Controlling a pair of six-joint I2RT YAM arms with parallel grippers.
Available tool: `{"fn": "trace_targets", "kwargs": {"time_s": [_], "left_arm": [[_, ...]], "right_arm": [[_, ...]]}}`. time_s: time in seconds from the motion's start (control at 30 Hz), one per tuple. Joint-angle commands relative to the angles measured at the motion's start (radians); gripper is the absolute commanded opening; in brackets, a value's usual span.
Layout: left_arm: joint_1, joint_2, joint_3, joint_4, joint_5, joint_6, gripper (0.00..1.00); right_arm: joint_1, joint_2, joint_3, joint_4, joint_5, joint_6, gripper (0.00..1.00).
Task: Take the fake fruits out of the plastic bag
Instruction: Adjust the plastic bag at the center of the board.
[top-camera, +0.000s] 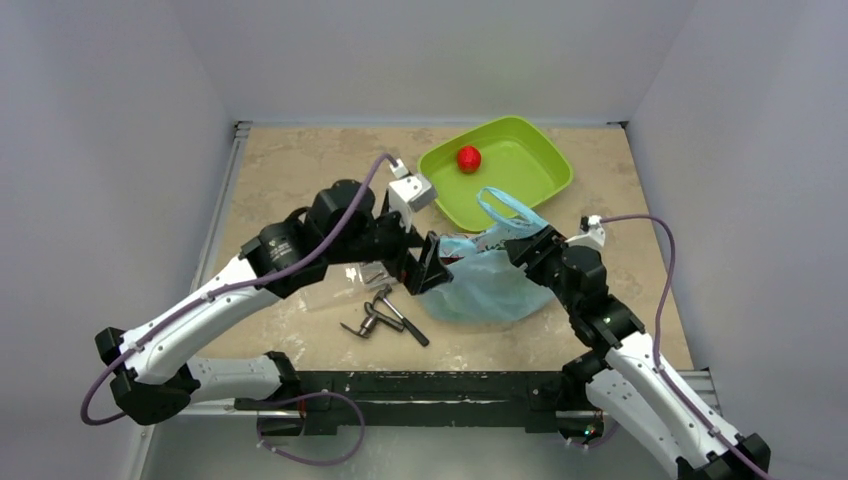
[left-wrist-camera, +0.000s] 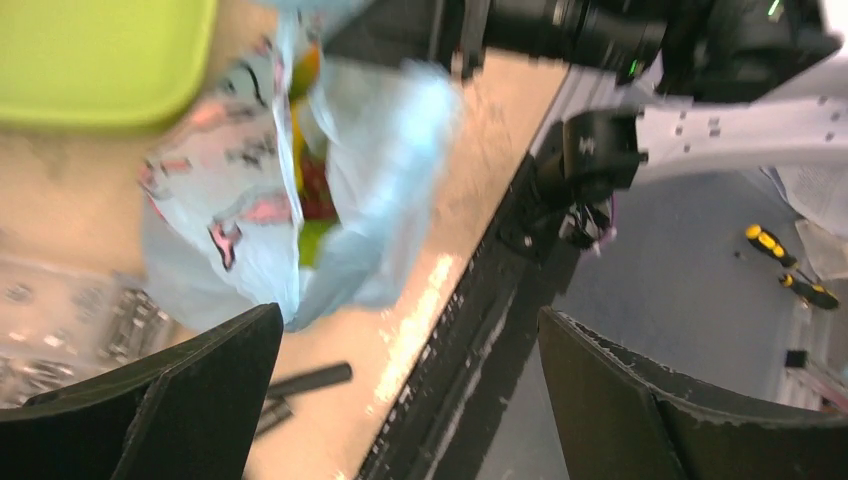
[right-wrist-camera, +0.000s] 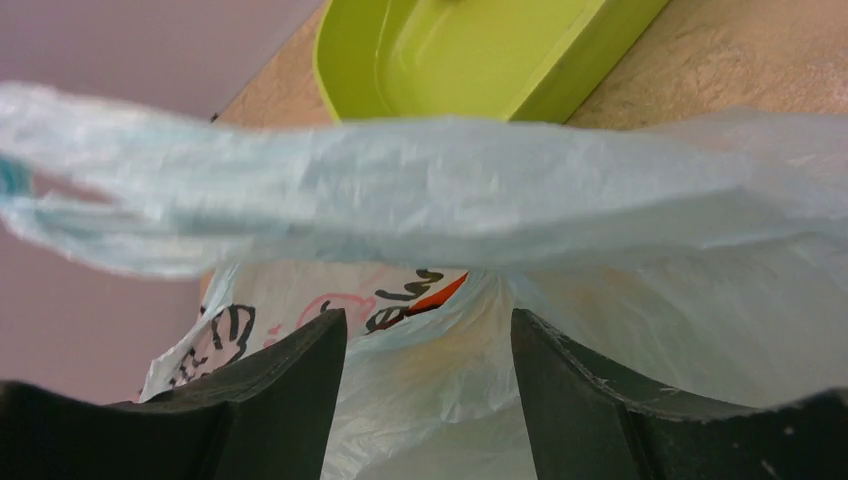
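The light-blue plastic bag (top-camera: 492, 280) lies crumpled on the table between my two grippers, one loop handle (top-camera: 505, 207) standing up toward the tray. A red fake fruit (top-camera: 468, 158) sits in the lime-green tray (top-camera: 530, 170). Yellow, red and green fake fruits (left-wrist-camera: 312, 195) show through the bag (left-wrist-camera: 380, 150) in the left wrist view, and an orange patch (right-wrist-camera: 440, 292) shows in the right wrist view. My left gripper (top-camera: 430, 264) (left-wrist-camera: 410, 345) stands wide open at the bag's left edge, nothing between its fingers. My right gripper (top-camera: 522, 246) (right-wrist-camera: 428, 360) is open over the bag's right side, with loose bag film (right-wrist-camera: 440, 400) in the gap.
Grey metal tools (top-camera: 385, 315) lie on the table to the left of the bag, beside a clear flat bag of screws (top-camera: 335, 292). The table's dark front rail (top-camera: 430, 385) runs close below them. Grey walls enclose the table on three sides.
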Motion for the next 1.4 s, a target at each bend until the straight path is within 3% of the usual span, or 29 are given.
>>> {"fn": "trace_targets", "kwargs": {"time_s": [0.0,0.07,0.2,0.33,0.4,0.53,0.67,0.77,0.87,0.93,0.97,1.03,1.17,1.37], "left_arm": [[0.000,0.076,0.289,-0.033,-0.157,0.138,1.00],[-0.001,0.117,0.321,0.018,-0.235,0.170,1.00],[-0.001,0.200,0.324,0.104,-0.294,0.254,0.82],[-0.002,0.256,0.232,0.278,-0.273,0.401,0.87],[-0.002,0.320,0.246,0.273,-0.284,0.434,0.88],[0.017,0.395,0.305,0.145,-0.319,0.354,0.84],[0.025,0.364,0.157,0.260,-0.299,0.276,0.89],[0.025,0.392,0.145,0.271,-0.246,0.270,0.88],[0.025,0.450,0.199,0.218,-0.245,0.282,0.71],[0.029,0.481,0.230,0.183,-0.232,0.301,0.50],[0.032,0.494,0.247,0.160,-0.216,0.308,0.38],[0.037,0.499,0.258,0.141,-0.220,0.306,0.02],[0.038,0.409,0.149,0.285,-0.160,0.291,0.00],[0.038,0.314,0.026,0.514,-0.045,0.126,0.00]], "right_arm": [[-0.003,-0.077,0.006,-0.055,-0.071,-0.101,0.60],[-0.002,-0.118,0.009,-0.082,-0.069,-0.105,0.49],[-0.002,-0.172,-0.017,-0.064,-0.087,-0.082,0.41],[-0.003,-0.163,-0.021,-0.021,-0.135,-0.072,0.34],[-0.002,-0.146,0.001,-0.035,-0.135,-0.087,0.33],[-0.002,-0.141,0.046,-0.070,-0.164,-0.120,0.34],[-0.003,-0.166,0.092,-0.112,-0.186,-0.166,0.35],[-0.002,-0.135,0.113,-0.090,-0.219,-0.230,0.35],[-0.003,-0.061,0.139,-0.069,-0.299,-0.268,0.34],[-0.002,-0.010,0.152,-0.051,-0.344,-0.271,0.34],[-0.002,0.012,0.156,-0.040,-0.361,-0.273,0.34],[-0.002,0.056,0.166,-0.027,-0.370,-0.268,0.34],[-0.003,0.104,0.204,-0.060,-0.323,-0.253,0.32],[0.023,0.133,0.244,-0.075,-0.209,-0.158,0.30]]}}
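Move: The left hand, empty and wide open, has the left rim of the plastic bag's mouth about 12 cm ahead, 8 cm to its right and 9 cm below. From this hand, the hammer lies some 6 cm ahead, 7 cm left and 29 below; the green tray's middle about 36 ahead, 15 right and 26 below. For the right hand, already at the bag with its handle draped across the gripper, that rim is roughly 7 cm left, 1 cm ahead and level. The left fingers shut on the bag's rim, after the hand arcs up about 10 cm and forward, then down past its starting height and rightward onto the mouth, the fingers tipping further down; once closed it eases slightly back and up. The right hand, handle still over it, first draws back and half closes its opening, then shifts left towards the left hand, turning some 20 degrees counter-clockwise. ##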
